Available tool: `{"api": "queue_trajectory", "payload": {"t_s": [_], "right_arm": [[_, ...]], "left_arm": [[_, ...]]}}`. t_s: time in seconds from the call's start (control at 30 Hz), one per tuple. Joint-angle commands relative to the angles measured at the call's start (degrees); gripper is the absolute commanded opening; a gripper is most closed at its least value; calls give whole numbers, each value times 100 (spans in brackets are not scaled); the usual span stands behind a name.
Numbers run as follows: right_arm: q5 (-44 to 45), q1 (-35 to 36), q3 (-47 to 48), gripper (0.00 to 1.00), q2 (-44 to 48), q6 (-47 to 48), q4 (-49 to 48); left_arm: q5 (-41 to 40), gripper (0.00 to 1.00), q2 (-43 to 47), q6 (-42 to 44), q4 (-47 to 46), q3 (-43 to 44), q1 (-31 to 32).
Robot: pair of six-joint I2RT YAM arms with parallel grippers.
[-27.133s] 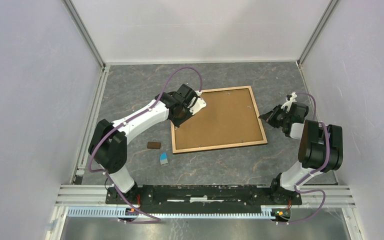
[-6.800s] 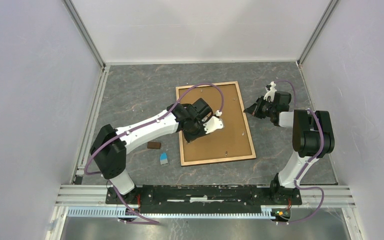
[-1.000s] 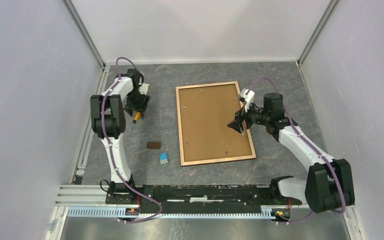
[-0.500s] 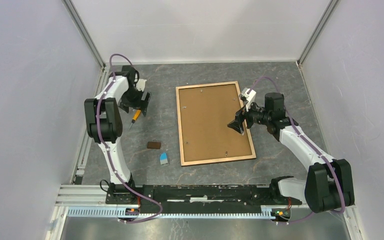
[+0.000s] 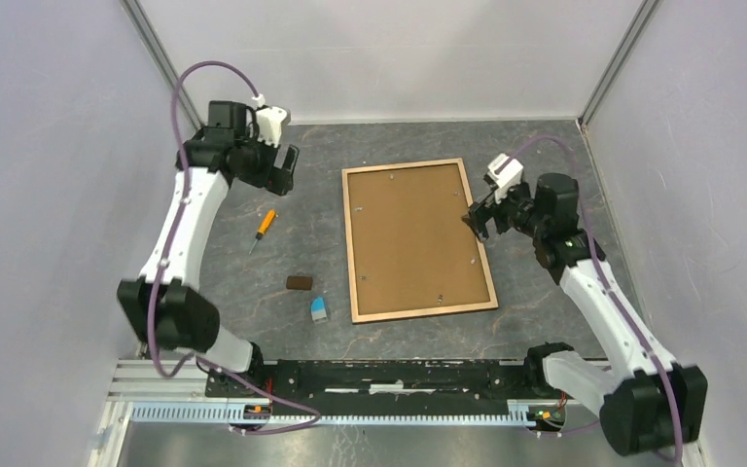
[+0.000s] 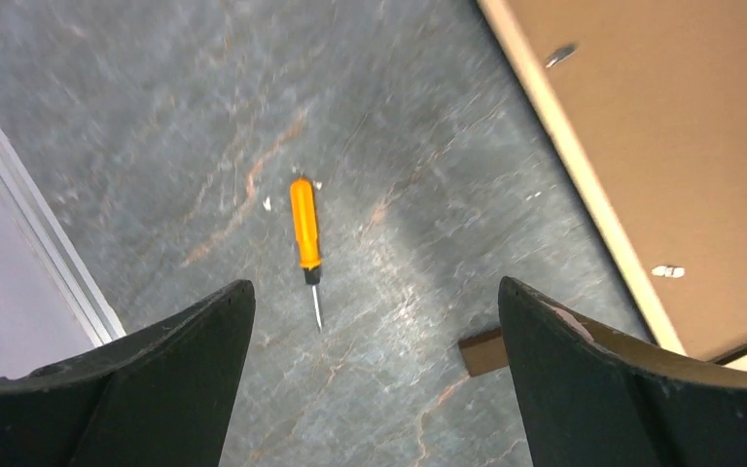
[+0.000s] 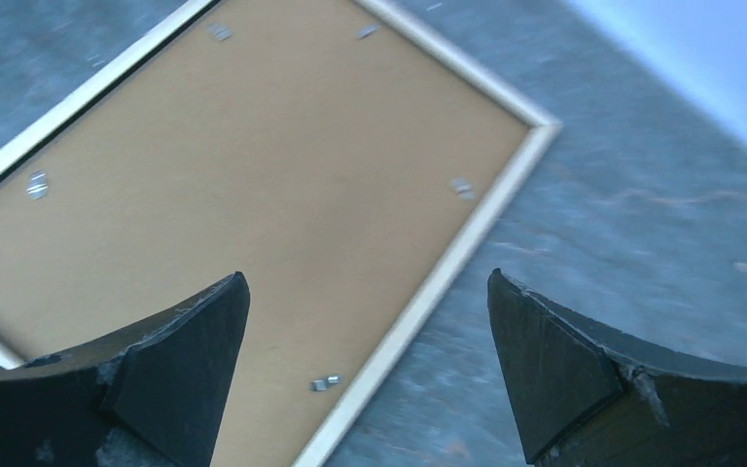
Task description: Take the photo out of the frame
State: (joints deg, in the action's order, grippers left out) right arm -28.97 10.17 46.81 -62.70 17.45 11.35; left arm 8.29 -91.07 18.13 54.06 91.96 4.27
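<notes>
The frame (image 5: 413, 238) lies face down mid-table, brown backing board up inside a light wood rim. The photo is hidden under that board. My left gripper (image 5: 285, 167) hangs open high over the far left of the table, nothing between its fingers; its wrist view looks down on the frame's (image 6: 681, 136) left edge. My right gripper (image 5: 478, 220) is open high above the frame's right edge, empty. In the right wrist view the rim (image 7: 428, 282) runs between the open jaws, with small metal clips (image 7: 326, 382) on the board.
An orange-handled screwdriver (image 5: 266, 225) lies on the table left of the frame, below the left gripper (image 6: 374, 302) in its wrist view. A small brown block (image 5: 299, 283) and a blue-white object (image 5: 319, 309) sit near the frame's near-left corner. Walls enclose three sides.
The left gripper opened, leaving the screwdriver on the table, and that arm rose and swung toward the back. The right gripper opened wider and drew back to the frame's right edge.
</notes>
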Motion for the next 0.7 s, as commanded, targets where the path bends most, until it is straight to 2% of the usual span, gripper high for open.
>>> {"api": "queue_trajectory", "payload": {"t_s": [0.0,0.07,0.1,0.2,0.27,0.37,0.53,0.67], "right_arm": [[1518,-26,-233,98,864,135,-551],[1926,-38,-161,98,814,223,-179],[1989,-50,8,98,664,311,190],[1310,-154,178,98,339,477,920],[962,-200,36,98,277,399,1050],[652,-369,-214,98,187,183,1036],[-203,-1208,-399,98,-132,-84,1053],[-662,-1619,-370,98,-649,-71,1340]], "left_arm": [[1102,100,1079,259,-568,-393,-22],[1530,100,1256,361,-316,-390,144],[1276,100,1268,361,-156,-331,443],[685,100,1482,714,54,-778,1592],[741,100,1665,861,32,-1255,2278],[823,100,1555,627,30,-1722,3222],[632,100,1160,325,-493,-2235,4572],[-186,100,784,-7,-1202,-2500,5489]]}}
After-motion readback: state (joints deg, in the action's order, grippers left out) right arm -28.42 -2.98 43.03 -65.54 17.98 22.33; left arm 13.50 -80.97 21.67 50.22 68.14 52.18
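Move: About 23 cm back and 16 cm right of the left hand, some 20 cm below it, lies the frame's near-left corner; the blue scraper is about 21 cm back and 10 cm right, the brown block 14 back and 5 right, the screwdriver 7 left and 1 back. For the right hand, the right rail's middle is about 4 cm ahead, 3 right and 18 below, with a metal tab 2 back and 1 right. Swinging back and to the right about 30 cm, the left hand rises some 6 cm, then sinks over the frame's near-left corner, wrist turning roughly 50 degrees clockwise. The right hand lifts a little, crosses rightward over the right rail and sinks outside it, its fingers tipping down and turning clockwise. Both grippers stay wide open and touch nothing. ##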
